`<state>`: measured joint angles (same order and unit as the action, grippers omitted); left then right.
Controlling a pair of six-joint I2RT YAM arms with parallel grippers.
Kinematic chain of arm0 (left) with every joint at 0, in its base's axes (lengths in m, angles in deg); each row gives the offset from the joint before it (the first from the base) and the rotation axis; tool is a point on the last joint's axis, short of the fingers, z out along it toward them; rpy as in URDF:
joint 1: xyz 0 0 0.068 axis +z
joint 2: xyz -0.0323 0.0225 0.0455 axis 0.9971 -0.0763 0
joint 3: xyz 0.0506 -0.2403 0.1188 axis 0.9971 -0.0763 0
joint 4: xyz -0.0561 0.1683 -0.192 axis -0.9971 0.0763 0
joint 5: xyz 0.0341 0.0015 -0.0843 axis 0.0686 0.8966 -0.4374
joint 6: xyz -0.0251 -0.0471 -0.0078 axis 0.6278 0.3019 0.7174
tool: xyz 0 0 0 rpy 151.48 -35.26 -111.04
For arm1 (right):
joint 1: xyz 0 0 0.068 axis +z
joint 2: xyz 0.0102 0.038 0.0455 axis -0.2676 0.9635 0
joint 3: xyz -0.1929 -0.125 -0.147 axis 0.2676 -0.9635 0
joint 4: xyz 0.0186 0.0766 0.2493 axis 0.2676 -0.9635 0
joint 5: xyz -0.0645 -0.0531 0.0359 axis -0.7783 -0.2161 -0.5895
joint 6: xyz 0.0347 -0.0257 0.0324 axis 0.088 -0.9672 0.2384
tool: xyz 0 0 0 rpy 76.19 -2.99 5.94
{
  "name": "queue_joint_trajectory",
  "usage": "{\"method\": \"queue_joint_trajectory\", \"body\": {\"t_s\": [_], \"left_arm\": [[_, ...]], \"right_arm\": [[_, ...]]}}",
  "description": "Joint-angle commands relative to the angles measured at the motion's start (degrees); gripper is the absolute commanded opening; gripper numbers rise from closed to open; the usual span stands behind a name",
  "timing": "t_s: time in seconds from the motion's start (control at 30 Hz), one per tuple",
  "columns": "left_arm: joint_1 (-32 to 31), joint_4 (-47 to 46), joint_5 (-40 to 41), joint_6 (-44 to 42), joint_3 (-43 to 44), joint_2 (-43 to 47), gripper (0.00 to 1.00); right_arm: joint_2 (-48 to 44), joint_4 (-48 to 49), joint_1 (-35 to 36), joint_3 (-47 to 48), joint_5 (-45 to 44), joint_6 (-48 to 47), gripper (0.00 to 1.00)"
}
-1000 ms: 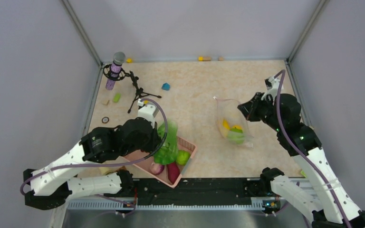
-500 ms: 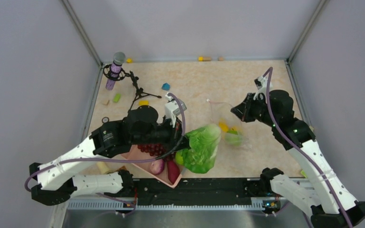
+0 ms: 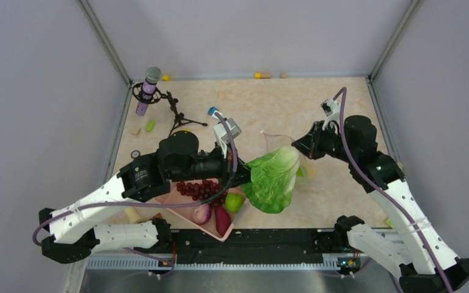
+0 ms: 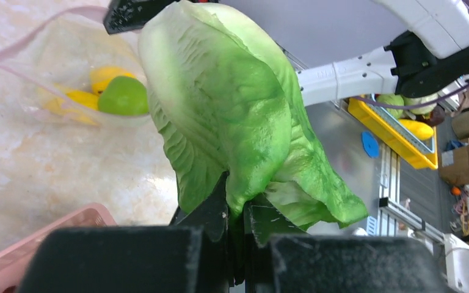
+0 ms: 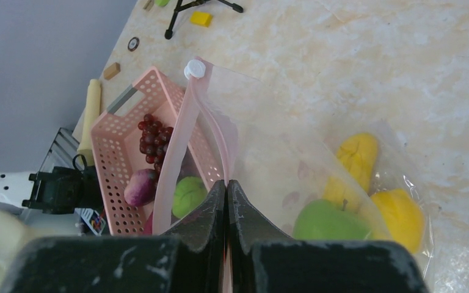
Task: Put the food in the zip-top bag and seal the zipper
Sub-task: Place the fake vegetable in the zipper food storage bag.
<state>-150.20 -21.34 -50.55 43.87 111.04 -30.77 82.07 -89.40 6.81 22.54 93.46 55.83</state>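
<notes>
My left gripper (image 3: 245, 180) (image 4: 237, 196) is shut on the leaf tips of the green leafy lettuce (image 3: 275, 177) (image 4: 226, 104) and holds it in the air just left of the zip-top bag (image 3: 304, 176) (image 5: 281, 165). My right gripper (image 3: 300, 145) (image 5: 226, 186) is shut on the bag's upper mouth edge and holds the pink zipper (image 5: 177, 146) apart. In the bag lie a green fruit (image 5: 327, 221), a lemon (image 5: 357, 152) and a banana (image 5: 400, 220). The lettuce hides most of the bag in the top view.
The pink basket (image 3: 172, 202) (image 5: 113, 146) at the near edge holds dark grapes (image 3: 198, 188), a purple onion (image 3: 201, 213), a sweet potato (image 3: 221, 220) and a green fruit (image 3: 234, 201). A microphone on a tripod (image 3: 149, 91) stands at the back left, with small blocks (image 3: 150, 125) around it.
My left arm lifted the lettuce out of the basket and carried it right to the bag. My right gripper pulled the bag's mouth edge a little leftward.
</notes>
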Motion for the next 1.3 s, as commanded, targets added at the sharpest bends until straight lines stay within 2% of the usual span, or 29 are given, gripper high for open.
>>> {"method": "queue_joint_trajectory", "body": {"t_s": [0.0, 0.13, 0.37, 0.73, 0.83, 1.13, 1.27], "left_arm": [[0.0, -5.8, 3.3, -0.7, 1.9, -0.4, 0.00], [0.0, -3.0, 5.6, -0.6, 2.8, -2.1, 0.00], [0.4, -4.1, 9.6, -0.6, -1.4, -1.1, 0.00], [2.0, -0.9, 3.7, 3.0, -3.5, -3.5, 0.00], [3.1, 1.6, 4.3, 3.5, -2.9, -4.8, 0.00], [12.5, -3.1, -12.1, 10.2, -6.6, -7.5, 0.00], [13.1, -5.1, -13.6, 10.6, -6.3, -9.0, 0.00]], "right_arm": [[-0.3, 3.8, -0.3, -0.2, 3.6, -0.8, 0.00], [-0.5, 4.0, -0.4, -0.2, 3.4, -0.5, 0.00], [-1.0, 5.0, -0.4, -0.5, 4.0, 0.1, 0.00], [-2.4, 8.0, -0.4, -1.1, 4.2, 0.5, 0.00], [-2.5, 8.9, -0.3, -1.3, 4.6, 0.4, 0.00], [-0.4, 13.9, -0.4, -2.7, 20.8, -0.4, 0.00], [0.7, 14.2, -0.4, -3.0, 23.6, 0.2, 0.00]]}}
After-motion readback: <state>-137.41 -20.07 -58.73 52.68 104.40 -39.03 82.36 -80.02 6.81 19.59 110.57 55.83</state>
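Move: The bag mouth, its edge still pinched by the right fingers, lies about 16 cm ahead of the left hand, 11 cm right and 10 cm lower; the basket is about 16 cm left, 4 cm ahead and 33 cm below. From the right hand, the held lettuce is roughly 16 cm back, 8 cm left and 8 cm higher; the food in the bag is 5 cm ahead, 6 cm right and 22 cm below. Left hand lowers the held lettuce 9 cm and forward 5 cm, stem-first into the mouth; right draws bag leftward-back. ##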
